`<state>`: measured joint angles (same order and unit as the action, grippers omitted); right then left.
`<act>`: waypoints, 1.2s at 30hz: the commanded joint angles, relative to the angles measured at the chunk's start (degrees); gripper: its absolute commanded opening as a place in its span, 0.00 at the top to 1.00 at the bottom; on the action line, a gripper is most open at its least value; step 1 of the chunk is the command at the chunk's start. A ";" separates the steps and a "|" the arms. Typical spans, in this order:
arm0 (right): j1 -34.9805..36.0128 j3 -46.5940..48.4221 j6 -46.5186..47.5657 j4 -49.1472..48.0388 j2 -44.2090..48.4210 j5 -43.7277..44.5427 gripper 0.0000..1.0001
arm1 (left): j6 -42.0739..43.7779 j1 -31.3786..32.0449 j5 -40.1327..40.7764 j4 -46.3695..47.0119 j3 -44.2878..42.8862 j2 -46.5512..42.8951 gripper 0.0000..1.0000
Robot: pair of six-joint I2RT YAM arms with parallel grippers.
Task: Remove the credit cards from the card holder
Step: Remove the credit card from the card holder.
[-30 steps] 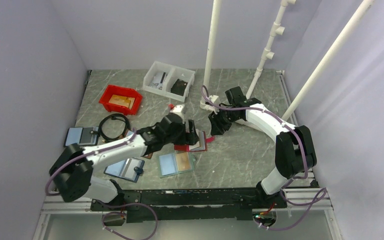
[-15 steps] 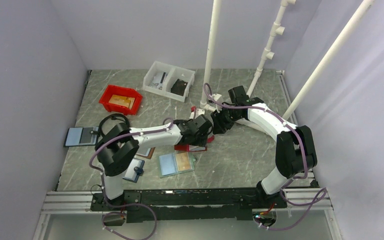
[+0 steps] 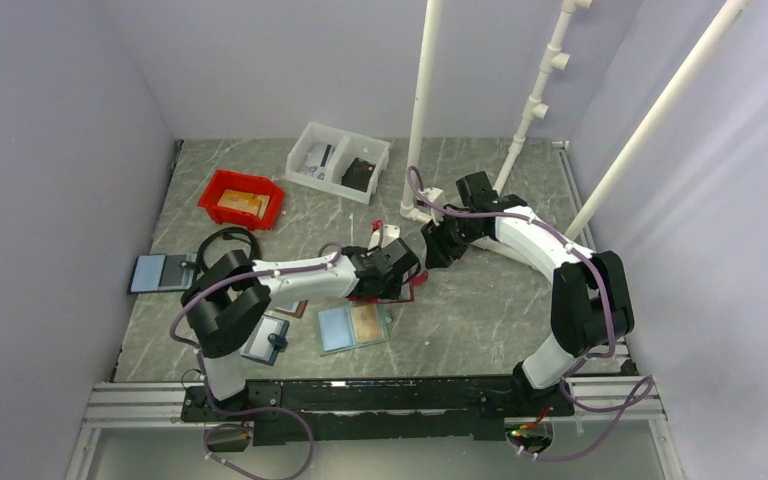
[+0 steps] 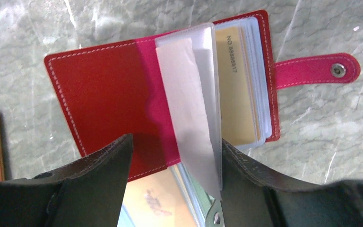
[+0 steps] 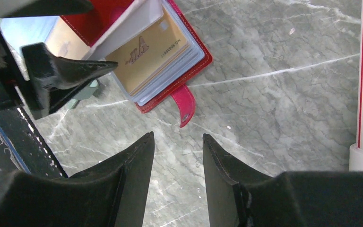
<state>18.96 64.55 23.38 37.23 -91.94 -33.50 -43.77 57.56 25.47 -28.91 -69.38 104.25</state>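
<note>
The red card holder (image 4: 99, 90) lies open on the marble table, its pink tab (image 4: 316, 71) pointing right. A tan-orange credit card (image 4: 236, 90) shows in its clear sleeves. One sleeve leaf with a pale card (image 4: 189, 104) stands up between the fingers of my left gripper (image 4: 176, 140) and leans against the right finger. That gripper is open and hovers over the holder (image 3: 370, 294). My right gripper (image 5: 178, 135) is open and empty, just right of the holder (image 5: 196, 56) and above bare table near the tab (image 5: 185, 105).
A teal holder with an orange card (image 3: 353, 326) lies just in front of the red one. A brown holder (image 3: 290, 308) is to its left. A red bin (image 3: 241, 198), a white bin (image 3: 338, 160), a black cable (image 3: 225, 250) and a white pole (image 3: 418, 130) stand further back.
My left arm has lowered and turned the gripper over the red holder; its jaws have narrowed a little. The right arm has hardly moved.
</note>
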 commanded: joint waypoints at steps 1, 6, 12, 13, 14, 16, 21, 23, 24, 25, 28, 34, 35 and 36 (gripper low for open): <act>0.61 1.80 0.42 -0.32 -0.56 -1.89 0.55 | -2.85 0.21 0.58 3.13 3.21 -6.19 0.33; 1.48 1.80 0.66 -0.15 -0.89 -2.40 0.55 | -4.35 -0.13 0.88 6.34 8.36 -11.14 0.33; 2.75 1.76 1.38 0.20 -1.11 -4.33 0.55 | -6.48 -3.21 0.03 8.81 13.63 -13.38 0.41; 3.08 1.75 1.41 0.21 -1.13 -4.72 0.55 | -6.95 -3.84 -0.01 8.82 14.16 -13.35 0.48; 3.36 1.72 1.41 0.14 -1.20 -5.06 0.55 | -7.44 -4.38 -0.19 8.79 14.53 -13.39 0.54; 3.76 1.71 1.32 0.08 -1.58 -5.38 0.55 | -7.94 -4.89 -0.16 9.18 15.24 -13.68 0.58; 4.62 2.13 1.34 0.50 -2.81 -6.91 0.56 | -5.99 -5.09 0.22 9.28 15.99 -14.28 0.66; 4.83 2.45 1.56 0.76 -3.05 -7.27 0.56 | -4.13 -5.09 1.08 9.00 16.55 -14.41 0.69; 4.93 2.45 1.65 0.82 -2.99 -7.35 0.56 | -3.13 -5.10 1.31 9.19 16.89 -14.49 0.70; 5.02 2.42 1.71 0.82 -2.90 -7.56 0.56 | -1.77 -5.12 1.03 9.85 17.44 -14.63 0.70; 5.03 2.49 2.08 1.11 -2.85 -8.06 0.56 | 2.87 -5.46 -1.75 13.89 18.99 -15.43 0.69; 5.03 2.65 3.10 1.90 -2.54 -8.96 0.56 | 6.66 -5.98 -3.86 11.87 18.63 -19.48 0.70; 5.03 2.70 3.22 2.08 -2.54 -9.03 0.56 | 6.60 -6.11 -4.15 11.26 18.78 -20.64 0.66; 5.03 2.71 3.37 2.09 -2.54 -9.12 0.56 | 6.53 -6.26 -4.53 10.97 19.03 -22.18 0.63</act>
<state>23.79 64.88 24.82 38.39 -95.13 -39.94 -39.75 51.90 22.31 -17.98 -50.37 88.31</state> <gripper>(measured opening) 0.444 0.324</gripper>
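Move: The lifted leaf of the red card holder stands between the left hand's open fingers, its middle about 3 cm ahead and 1 cm right, roughly level with the fingertips. The gold credit card lies some 4 cm ahead and 4 cm right, 2 cm lower; the green holder is about 7 cm back and 7 cm left, also 2 cm lower. From the right hand the leaf is some 11 cm left, 3 cm back and 7 cm below. Keeping its right-hand finger against the lifted leaf, the left hand sweeps the leaf left about 6 cm, rising a couple of centimetres, then dipping back, while the fingers close to about half their starting gap. Its wrist swings some 10 degrees counter-clockwise and mostly back again. The right hand, part-open and touching nothing, comes left and back about 4.5 cm towards the holder. ##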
